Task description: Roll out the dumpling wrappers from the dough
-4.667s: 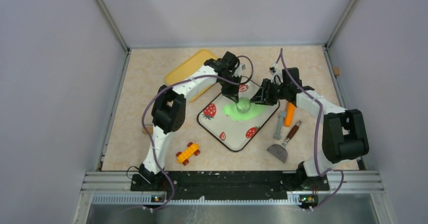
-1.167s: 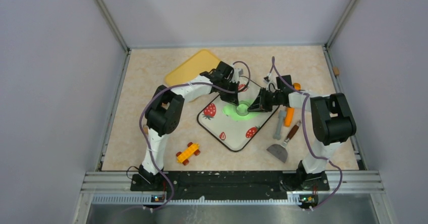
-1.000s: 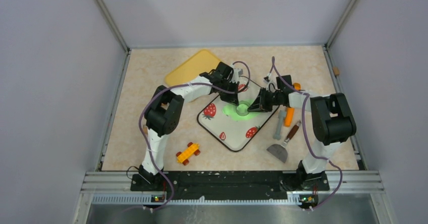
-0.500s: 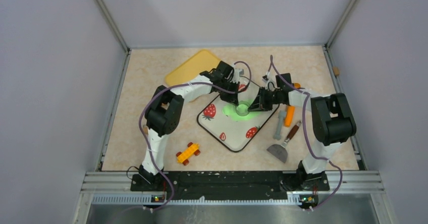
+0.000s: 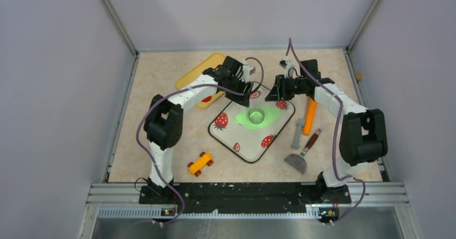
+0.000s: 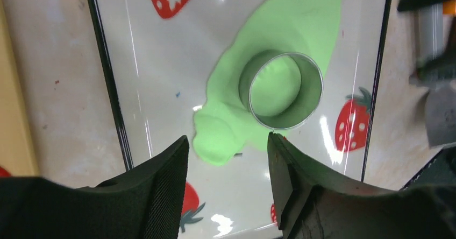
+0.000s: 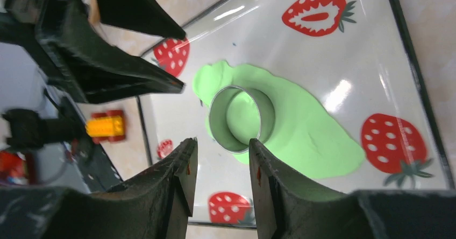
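The dough (image 5: pixel 269 119) lies as a flattened bright green sheet on a white strawberry-print board (image 5: pixel 236 142). A metal ring cutter (image 5: pixel 256 114) stands pressed into it, with a round of green inside. My left gripper (image 5: pixel 243 92) hangs open above the board's far left side, away from the ring. My right gripper (image 5: pixel 276 92) is open too, above the far right side. In the left wrist view the ring (image 6: pixel 280 91) and dough (image 6: pixel 301 23) sit beyond my open left gripper (image 6: pixel 228 166). In the right wrist view the ring (image 7: pixel 241 119) lies just past my open right gripper (image 7: pixel 221 169). Dumpling wrappers lying apart from the dough are out of view.
A yellow tray (image 5: pixel 200 72) with a small red disc (image 5: pixel 206 98) sits at the back left, partly under the left arm. Right of the board lie an orange-handled tool (image 5: pixel 310 116), a grey tool (image 5: pixel 297 134) and a scraper (image 5: pixel 298 161). A toy car (image 5: pixel 200 163) stands front left.
Both grippers were low and closed in at the ring. They have opened, let go and drawn back toward the far side. The ring stays standing in the dough.
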Available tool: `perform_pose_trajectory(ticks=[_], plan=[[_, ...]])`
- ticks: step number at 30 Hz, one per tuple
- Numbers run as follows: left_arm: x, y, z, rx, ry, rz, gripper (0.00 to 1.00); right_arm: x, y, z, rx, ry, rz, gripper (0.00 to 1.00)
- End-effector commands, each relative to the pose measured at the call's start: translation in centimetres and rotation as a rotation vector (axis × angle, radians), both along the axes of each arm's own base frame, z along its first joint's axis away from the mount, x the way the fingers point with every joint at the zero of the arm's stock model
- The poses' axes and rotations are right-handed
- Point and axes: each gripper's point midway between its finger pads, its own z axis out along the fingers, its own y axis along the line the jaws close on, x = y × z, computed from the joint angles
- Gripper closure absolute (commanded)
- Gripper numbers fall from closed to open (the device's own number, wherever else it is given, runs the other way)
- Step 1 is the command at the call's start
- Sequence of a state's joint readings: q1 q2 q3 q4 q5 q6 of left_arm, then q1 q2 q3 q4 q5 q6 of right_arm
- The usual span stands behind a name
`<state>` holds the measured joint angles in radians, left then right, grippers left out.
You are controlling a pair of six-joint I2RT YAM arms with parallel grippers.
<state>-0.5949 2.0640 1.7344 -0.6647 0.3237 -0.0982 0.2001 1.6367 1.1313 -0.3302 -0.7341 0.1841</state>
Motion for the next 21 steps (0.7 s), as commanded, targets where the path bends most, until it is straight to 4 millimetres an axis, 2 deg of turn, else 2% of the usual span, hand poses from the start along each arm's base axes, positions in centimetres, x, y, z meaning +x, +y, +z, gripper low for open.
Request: perform_pose_trajectory(ticks=[1, 5, 8, 15, 17, 21], plan=[[-2.3, 1.4, 4.1, -0.084, -0.24, -0.18, 0.41, 0.7, -0.5, 1.4, -0.109, -0.208, 0.193, 0.58], [-5.6, 0.8, 6.1, -0.19, -0.604, -0.496, 0.39, 1.0, -0.7, -0.5, -0.167, -0.191, 0.364, 0.59], [-7.5, 0.4, 5.4, -0.144, -0.753, -0.722, 0.4, 1.9, -0.5, -1.7, -0.197, -0.174, 0.45, 0.59], [-7.4, -1.7, 4.1, -0.096, -0.953, -1.0, 0.42, 4.3, 1.7, -3.2, -0.286, -0.223, 0.562, 0.56], [-6.9, -2.5, 4.1, -0.092, -0.967, -1.033, 0.44, 4.5, 2.5, -3.2, -0.305, -0.249, 0.592, 0.55], [-7.3, -3.5, 2.9, -0.09, -0.937, -1.132, 0.48, 4.3, 3.7, -3.4, -0.343, -0.277, 0.659, 0.55]])
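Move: The metal ring on the green dough lies about 3 cm back, 5 cm right and 7 cm below the left hand. From the right hand it is some 3 cm back, 4 cm left and 11 cm down. The dough sheet's middle sits about 1 cm right of the ring. The yellow board is roughly 14 cm farther out and 18 cm left of the ring; the orange stick is about level with the ring, 21 cm to its right. Swing the left gripper back about 9 cm to the ring's near side, bowing out left and then returning right, a little higher, while rolling it strongly clockwise, over 50 degrees. Take the right gripper forward about 4 cm, then down 5 and finally slightly left, towards the ring from its far side, turning it some 30 degrees counter-clockwise with the fingers steeper. Keep both half open. ##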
